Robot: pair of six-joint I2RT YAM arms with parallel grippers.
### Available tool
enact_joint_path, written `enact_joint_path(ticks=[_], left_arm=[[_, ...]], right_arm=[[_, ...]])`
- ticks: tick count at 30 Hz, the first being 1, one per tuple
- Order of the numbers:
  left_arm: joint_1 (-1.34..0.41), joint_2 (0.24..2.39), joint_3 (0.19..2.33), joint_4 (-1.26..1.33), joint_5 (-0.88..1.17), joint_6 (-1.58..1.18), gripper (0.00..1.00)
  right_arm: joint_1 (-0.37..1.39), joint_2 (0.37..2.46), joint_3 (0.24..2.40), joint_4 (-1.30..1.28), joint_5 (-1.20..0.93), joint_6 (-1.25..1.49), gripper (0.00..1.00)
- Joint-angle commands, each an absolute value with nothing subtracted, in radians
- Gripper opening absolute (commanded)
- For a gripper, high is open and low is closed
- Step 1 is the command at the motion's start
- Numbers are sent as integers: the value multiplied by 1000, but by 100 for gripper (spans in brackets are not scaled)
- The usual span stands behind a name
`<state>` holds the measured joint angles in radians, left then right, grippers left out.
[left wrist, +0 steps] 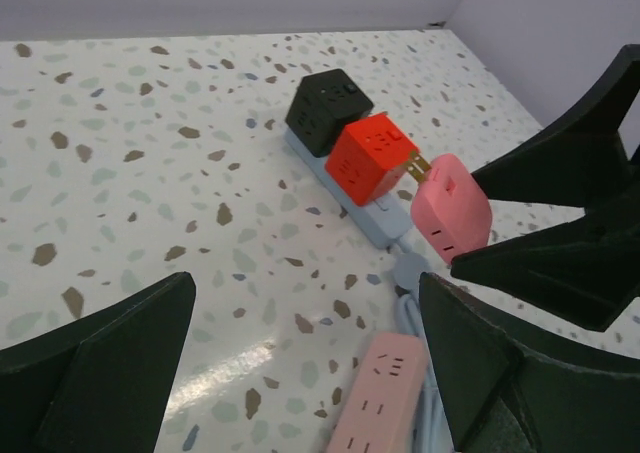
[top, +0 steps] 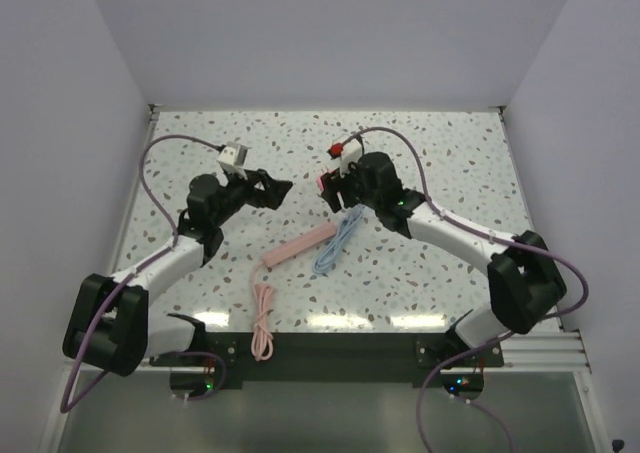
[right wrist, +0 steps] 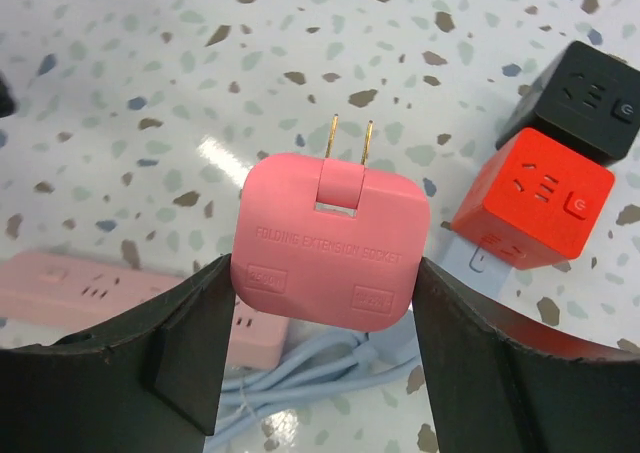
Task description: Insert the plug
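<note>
My right gripper (right wrist: 322, 285) is shut on the pink folding plug (right wrist: 330, 243), gripping its two sides and holding it above the table with its brass prongs pointing away. From the left wrist view the plug (left wrist: 452, 208) hangs just right of the red cube adapter (left wrist: 372, 158), prongs toward it. The pink power strip (top: 305, 243) lies flat in the middle of the table, its end (left wrist: 385, 393) below my left gripper (left wrist: 305, 303). That gripper stands open and holds nothing. Seen from above, the two grippers (top: 280, 188) (top: 330, 185) face each other.
A light blue power strip (left wrist: 375, 218) carries the red cube and a black cube (left wrist: 328, 111). Its coiled blue cable (top: 335, 243) lies beside the pink strip, whose pink cable (top: 263, 323) runs toward the near edge. White walls enclose the table.
</note>
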<state>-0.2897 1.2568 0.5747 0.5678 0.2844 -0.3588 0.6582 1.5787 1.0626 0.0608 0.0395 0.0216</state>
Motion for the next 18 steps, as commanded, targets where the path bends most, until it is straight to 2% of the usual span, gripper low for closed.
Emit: enact_joint_path(ticks=[1, 8, 18], left_arm=[[-284, 1241, 603, 673, 504, -471, 99], [-284, 1350, 583, 938, 759, -695, 97], [-348, 1396, 620, 937, 776, -724, 97]], right_arm=[[655, 1485, 996, 98, -168, -109, 29], [692, 1310, 928, 31, -250, -182, 27], [759, 1301, 959, -32, -239, -232, 24]])
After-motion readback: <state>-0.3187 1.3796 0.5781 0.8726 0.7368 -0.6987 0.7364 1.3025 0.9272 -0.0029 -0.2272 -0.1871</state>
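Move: The left hand, open and empty, has the pink folding socket about 18 cm to its right and some 2 cm farther out, nearly level. The pink strip lies about 11 cm back, 9 cm right and 15 cm below it. The right hand already grips that socket; the left gripper is 18 cm to its left and 2 cm back. From the right hand, the red cube is 13 cm ahead, 8 cm right and 12 cm down, with the black cube 7 cm beyond the red one. Back, rising about 4 cm, the right hand draws the held pink socket some 9 cm away from the red and black cubes, swinging its fingers roughly 25 degrees counter-clockwise so the prongs face more to the left. The left hand comes to meet it, going right and back with a slight rise and turning about as far clockwise, its fingers staying wide open beside the socket. ##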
